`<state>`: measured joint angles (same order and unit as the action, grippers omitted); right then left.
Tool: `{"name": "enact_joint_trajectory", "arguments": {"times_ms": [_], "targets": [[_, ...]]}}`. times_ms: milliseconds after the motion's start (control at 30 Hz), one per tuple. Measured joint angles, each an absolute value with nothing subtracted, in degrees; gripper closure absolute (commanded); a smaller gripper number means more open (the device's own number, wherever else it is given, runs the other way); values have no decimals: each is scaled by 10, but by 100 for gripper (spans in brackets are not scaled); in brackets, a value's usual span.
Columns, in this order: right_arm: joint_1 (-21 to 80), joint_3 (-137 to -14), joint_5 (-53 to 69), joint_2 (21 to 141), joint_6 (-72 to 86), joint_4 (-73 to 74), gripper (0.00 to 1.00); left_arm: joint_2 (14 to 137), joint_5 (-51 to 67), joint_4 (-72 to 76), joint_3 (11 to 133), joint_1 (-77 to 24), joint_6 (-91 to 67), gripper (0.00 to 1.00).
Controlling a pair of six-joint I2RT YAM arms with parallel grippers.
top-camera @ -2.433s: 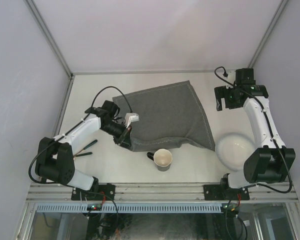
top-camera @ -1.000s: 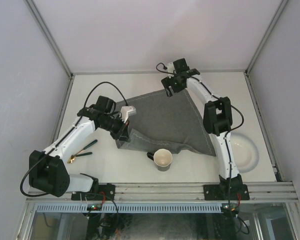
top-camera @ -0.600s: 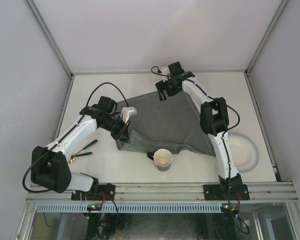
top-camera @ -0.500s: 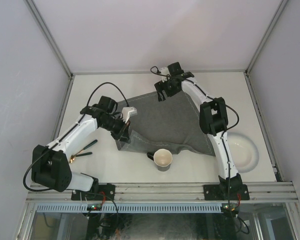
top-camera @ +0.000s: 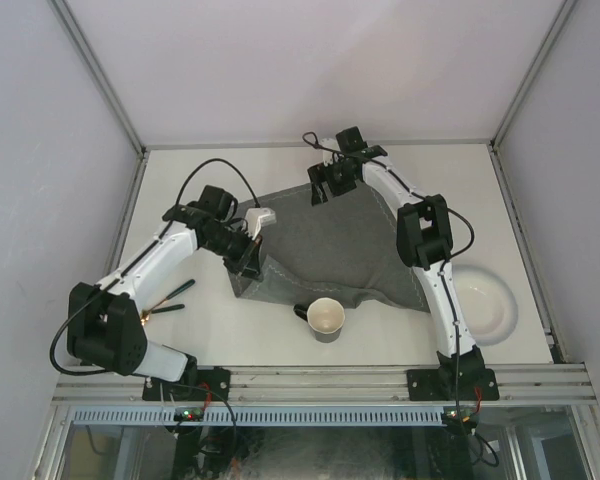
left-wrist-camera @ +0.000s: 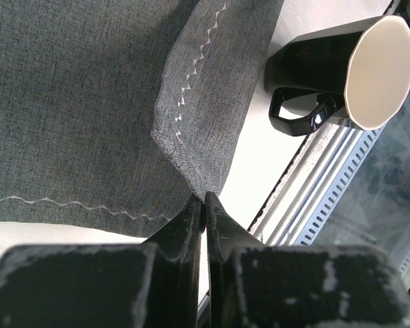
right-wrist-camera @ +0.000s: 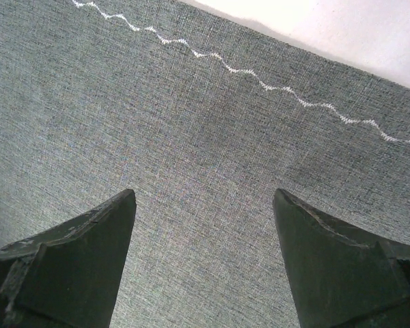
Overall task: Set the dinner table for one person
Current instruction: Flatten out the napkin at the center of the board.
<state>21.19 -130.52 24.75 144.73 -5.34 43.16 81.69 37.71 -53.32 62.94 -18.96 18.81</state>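
The dinner table point(top-camera: 180, 180) is a plain off-white top. On it lies a grey stitched cloth mat point(top-camera: 330, 235), rumpled along its near edge. My left gripper point(top-camera: 248, 267) is at the mat's near-left corner. In the left wrist view its jaws point(left-wrist-camera: 204, 199) are shut on a folded tip of the mat point(left-wrist-camera: 89, 102). My right gripper point(top-camera: 321, 192) hovers over the mat's far edge. In the right wrist view it is open point(right-wrist-camera: 203, 198), with only grey cloth point(right-wrist-camera: 205, 116) between its fingers.
A black mug with a cream inside point(top-camera: 326, 318) stands just in front of the mat's near edge, also in the left wrist view point(left-wrist-camera: 355, 68). A white bowl point(top-camera: 490, 300) sits at the right. Dark-handled cutlery point(top-camera: 168, 298) lies at the left beside the left arm.
The right gripper has moved well leftward and down over the mat's far edge, still open. The left gripper keeps its pinch on the near-left corner and has barely shifted.
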Motion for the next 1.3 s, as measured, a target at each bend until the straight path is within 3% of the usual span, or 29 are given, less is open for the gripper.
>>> {"name": "enact_joint_trajectory", "arguments": {"times_ms": [833,1000,1100,1300], "targets": [[175,-1345,258,1481,-23,443,17,837,375,-559,666,-206,180,88],[169,-1346,243,1483,-21,440,17,850,342,-556,669,-207,164,71],[161,-1346,228,1483,-18,434,17,855,293,-536,669,-208,138,54],[134,-1350,200,1483,-8,430,17,854,175,-457,669,-184,77,52]]}}
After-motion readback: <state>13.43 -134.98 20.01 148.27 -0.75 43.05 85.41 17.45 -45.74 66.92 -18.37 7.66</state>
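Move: Right at the left fingers is the pinched near-left part of the napkin; the napkin's near-left corner hangs about 7 cm below, 2 cm back and 2 cm left. The mug stands some 18 cm right of that hand and 7 cm back, the cutlery about 21 cm to its left, level with it. For the open right hand, low over the cloth, the far-right corner lies roughly 7 cm ahead and 18 cm right. Holding the near edge almost still at first, with a small rise and dip of about 1 cm, the left hand then opens its fingers roughly halfway and leaves the edge, swinging forward about 7 cm and a little left, the wrist turning counter-clockwise some 15 degrees. Meanwhile the open right hand skims low to the right and forward over the cloth, about 9 cm, towards the far-right corner, turning clockwise. ##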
